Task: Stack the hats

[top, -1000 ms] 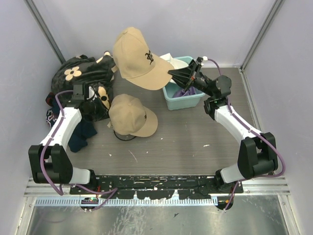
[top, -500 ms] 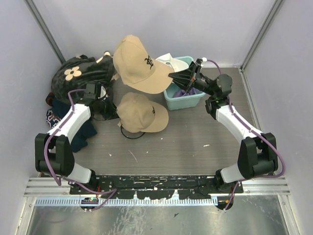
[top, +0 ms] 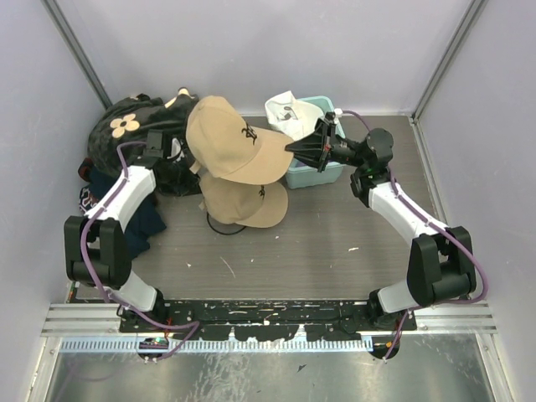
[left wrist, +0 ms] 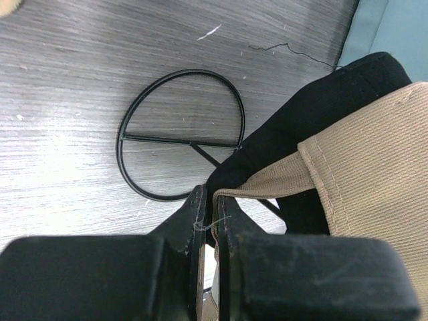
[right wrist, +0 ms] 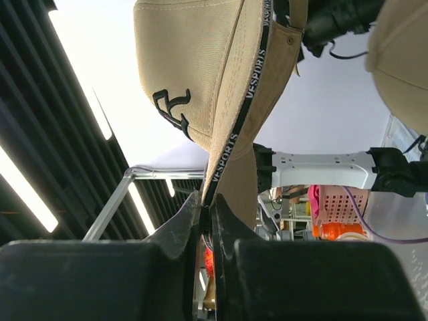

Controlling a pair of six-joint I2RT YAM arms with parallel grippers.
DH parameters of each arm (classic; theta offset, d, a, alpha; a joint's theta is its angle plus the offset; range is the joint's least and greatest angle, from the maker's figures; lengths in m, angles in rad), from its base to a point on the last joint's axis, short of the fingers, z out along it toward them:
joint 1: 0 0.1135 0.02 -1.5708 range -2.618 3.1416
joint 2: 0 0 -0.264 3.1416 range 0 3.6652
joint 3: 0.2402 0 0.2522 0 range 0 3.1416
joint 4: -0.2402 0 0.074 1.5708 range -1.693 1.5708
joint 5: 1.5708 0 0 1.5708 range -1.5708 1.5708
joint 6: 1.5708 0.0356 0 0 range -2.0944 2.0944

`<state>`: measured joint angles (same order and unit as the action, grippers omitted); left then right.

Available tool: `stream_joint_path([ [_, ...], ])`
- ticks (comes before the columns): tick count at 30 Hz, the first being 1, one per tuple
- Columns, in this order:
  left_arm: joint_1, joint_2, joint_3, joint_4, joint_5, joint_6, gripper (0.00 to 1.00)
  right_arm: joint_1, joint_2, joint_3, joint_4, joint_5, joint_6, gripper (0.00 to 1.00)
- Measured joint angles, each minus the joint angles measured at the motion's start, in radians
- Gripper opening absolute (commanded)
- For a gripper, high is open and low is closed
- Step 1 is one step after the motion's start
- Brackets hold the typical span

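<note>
My right gripper (top: 291,146) is shut on the brim edge of a tan hat (top: 230,138) and holds it in the air, just above a second tan hat (top: 247,201) on the table. In the right wrist view the held tan hat (right wrist: 200,73) rises from the shut gripper (right wrist: 206,200), its black logo showing. My left gripper (left wrist: 208,200) is shut on the back edge of the lower tan hat (left wrist: 368,167), with a black hat (left wrist: 314,114) showing beneath it. From above, the left gripper (top: 180,163) sits at that hat's left side. A white hat (top: 289,113) rests on the teal bin.
The teal bin (top: 322,173) stands at the back right of centre. Black fabric with tan flowers (top: 134,126) and dark navy clothing (top: 142,226) are piled at the left. A black wire ring stand (left wrist: 180,134) lies on the table by the lower hats.
The right gripper has carried its tan hat down until it hangs over the lower one. The left gripper has dragged the lower tan hat to the right and farther back.
</note>
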<state>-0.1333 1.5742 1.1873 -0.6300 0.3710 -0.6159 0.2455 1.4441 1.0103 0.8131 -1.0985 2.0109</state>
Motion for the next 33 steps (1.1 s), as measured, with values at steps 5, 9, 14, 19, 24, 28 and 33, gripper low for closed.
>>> stream_joint_path([
  [5,0.024,0.026,0.033,-0.016,0.021,0.029,0.12,0.011,0.008,-0.066,0.005,-0.014,-0.019,0.01],
  [9,0.033,0.054,0.056,-0.026,0.046,0.045,0.11,0.022,0.050,-0.134,0.067,-0.016,-0.016,0.01],
  [14,0.035,0.078,0.072,-0.027,0.073,0.057,0.10,0.047,0.122,-0.185,0.124,-0.013,-0.012,0.01],
  [19,0.036,0.089,0.081,-0.027,0.088,0.064,0.09,0.066,0.183,-0.226,0.232,-0.010,0.002,0.01],
  [24,0.037,0.089,0.081,-0.028,0.091,0.065,0.08,0.066,0.245,-0.273,0.342,-0.003,0.018,0.01],
  [28,0.037,0.089,0.081,-0.030,0.092,0.066,0.08,0.059,0.268,-0.295,0.360,-0.003,-0.002,0.01],
  [33,0.039,0.090,0.081,-0.031,0.092,0.072,0.07,0.023,0.257,-0.300,0.272,-0.037,-0.152,0.01],
])
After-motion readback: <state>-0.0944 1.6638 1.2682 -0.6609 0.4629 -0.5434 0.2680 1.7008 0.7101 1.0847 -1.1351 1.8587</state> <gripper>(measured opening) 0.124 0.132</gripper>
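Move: The tan hat I hold by its brim in my right hand goes to the lower tan hat, whose middle lies about 11 cm to the left, 2 cm back and some 21 cm below that hand. The black hat sits just under it, 24 cm down. The bin is roughly 20 cm ahead, 7 cm right and 33 cm below, with the white hat on its rim 25 cm ahead and 27 cm down. From my left hand, the lower tan hat is some 12 cm right, 8 cm back and 5 cm higher. I lower my right hand about 16 cm almost straight down, brim still pinched, bringing the held hat down over the lower tan hat; on the way the wrist turns some 10 degrees and the hand drifts a little left, then partly back. My left hand keeps its pinch on the strap at the back of the stacked hats, easing about 1 cm forward and then holding there. ##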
